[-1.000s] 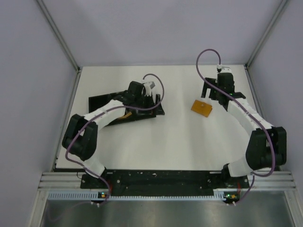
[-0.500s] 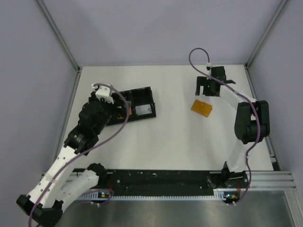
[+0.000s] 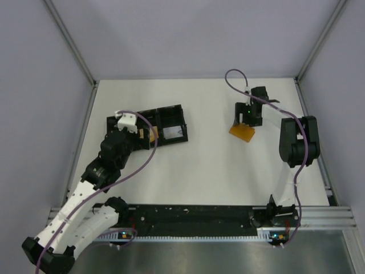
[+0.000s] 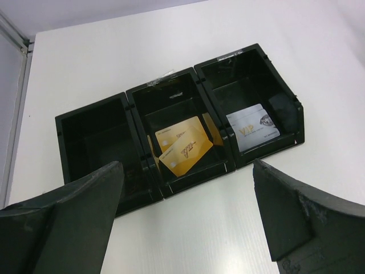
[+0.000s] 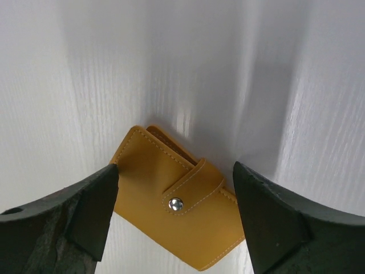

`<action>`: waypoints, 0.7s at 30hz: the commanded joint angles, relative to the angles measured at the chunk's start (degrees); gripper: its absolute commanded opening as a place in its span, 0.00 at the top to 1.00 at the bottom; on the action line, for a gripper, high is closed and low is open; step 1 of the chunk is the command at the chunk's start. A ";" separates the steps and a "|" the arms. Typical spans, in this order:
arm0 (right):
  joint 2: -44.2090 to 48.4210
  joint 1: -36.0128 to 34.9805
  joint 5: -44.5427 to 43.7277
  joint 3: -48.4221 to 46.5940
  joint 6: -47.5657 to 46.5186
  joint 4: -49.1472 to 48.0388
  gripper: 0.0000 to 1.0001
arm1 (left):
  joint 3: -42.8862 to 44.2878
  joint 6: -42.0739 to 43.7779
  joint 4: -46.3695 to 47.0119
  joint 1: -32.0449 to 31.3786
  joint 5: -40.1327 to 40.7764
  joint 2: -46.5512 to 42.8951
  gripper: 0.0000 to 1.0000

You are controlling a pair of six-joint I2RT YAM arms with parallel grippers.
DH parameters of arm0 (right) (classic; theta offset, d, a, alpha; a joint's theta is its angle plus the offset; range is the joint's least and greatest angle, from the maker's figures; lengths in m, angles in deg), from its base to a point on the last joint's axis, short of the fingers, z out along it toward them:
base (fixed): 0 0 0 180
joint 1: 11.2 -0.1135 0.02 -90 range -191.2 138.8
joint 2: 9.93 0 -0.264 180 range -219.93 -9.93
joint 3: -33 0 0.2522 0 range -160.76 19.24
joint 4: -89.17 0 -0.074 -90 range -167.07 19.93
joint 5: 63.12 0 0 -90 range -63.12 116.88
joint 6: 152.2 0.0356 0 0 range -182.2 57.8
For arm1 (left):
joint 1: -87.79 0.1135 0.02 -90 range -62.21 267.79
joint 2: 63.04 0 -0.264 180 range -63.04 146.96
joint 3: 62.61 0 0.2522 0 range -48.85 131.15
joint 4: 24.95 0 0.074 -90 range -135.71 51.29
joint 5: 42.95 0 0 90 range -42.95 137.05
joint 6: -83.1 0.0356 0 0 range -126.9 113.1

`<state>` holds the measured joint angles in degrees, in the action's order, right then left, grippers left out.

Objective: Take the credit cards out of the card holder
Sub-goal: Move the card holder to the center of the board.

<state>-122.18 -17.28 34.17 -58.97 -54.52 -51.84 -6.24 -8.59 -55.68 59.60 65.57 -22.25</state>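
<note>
The orange-tan card holder (image 5: 171, 211) lies snapped closed on the white table, right of centre in the top view (image 3: 242, 132). My right gripper (image 5: 175, 171) is open and hangs right over it with a finger on each side; it shows in the top view (image 3: 250, 118) too. A whitish card (image 4: 254, 127) lies in the right compartment of the black tray (image 4: 91, 134). Two gold cards (image 4: 182, 149) lie in the middle compartment. My left gripper (image 4: 187, 171) is open and empty, above the table in front of the tray; the top view (image 3: 130, 132) shows it at the tray's left part.
The black three-compartment tray (image 3: 171, 111) sits at the back left; its left compartment looks empty in the left wrist view. Grey walls and metal frame posts close in the table on three sides. The black rail with the arm bases (image 3: 194, 216) runs along the near edge.
My left arm has pulled back from over the tray, uncovering its middle and right compartments. My right gripper has come down from behind the holder and now straddles it.
</note>
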 commanded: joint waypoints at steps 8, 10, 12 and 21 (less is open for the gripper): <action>12.13 -4.27 3.96 13.60 7.07 0.61 0.47 | 0.10 -0.32 2.47 0.06 -2.17 -1.95 0.01; 14.32 -6.82 3.61 16.24 9.80 -0.18 0.52 | 0.28 -1.03 2.30 0.06 -3.84 -1.60 0.01; 16.79 -9.98 2.21 19.14 12.60 -1.15 0.61 | 0.54 -2.26 2.12 0.06 -6.81 -0.72 0.01; 26.99 -25.27 -2.72 32.59 28.78 -11.07 0.64 | -2.78 -24.99 6.76 -2.57 -26.51 4.99 0.01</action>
<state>-99.20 -37.85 34.00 -29.77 -34.98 -56.21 -6.52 -20.70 -54.98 59.17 49.36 -19.10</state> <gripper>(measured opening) 0.357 0.986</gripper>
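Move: The card holder lies flat on the board just under my right fingertips, its middle about 2 cm back towards my base and 1 cm lower, with my open fingers standing either side of its near-top part. From that hand the silver card in its black bin is some 32 cm left and 4 cm back, the gold cards about 41 cm left and level with the silver one. From my raised left hand the card holder is roughly 42 cm right, 14 cm ahead and 23 cm below. With my right hand low over the board, I draw the card holder back about 17 cm and some 11 cm left towards the board's centre, mostly straight back first, then slanting left, closing my fingers on its strap end until they stop part shut. Late on, my left hand swings about 6 cm right towards it, rolling its left side down and turning clockwise, fingers still wide open. ##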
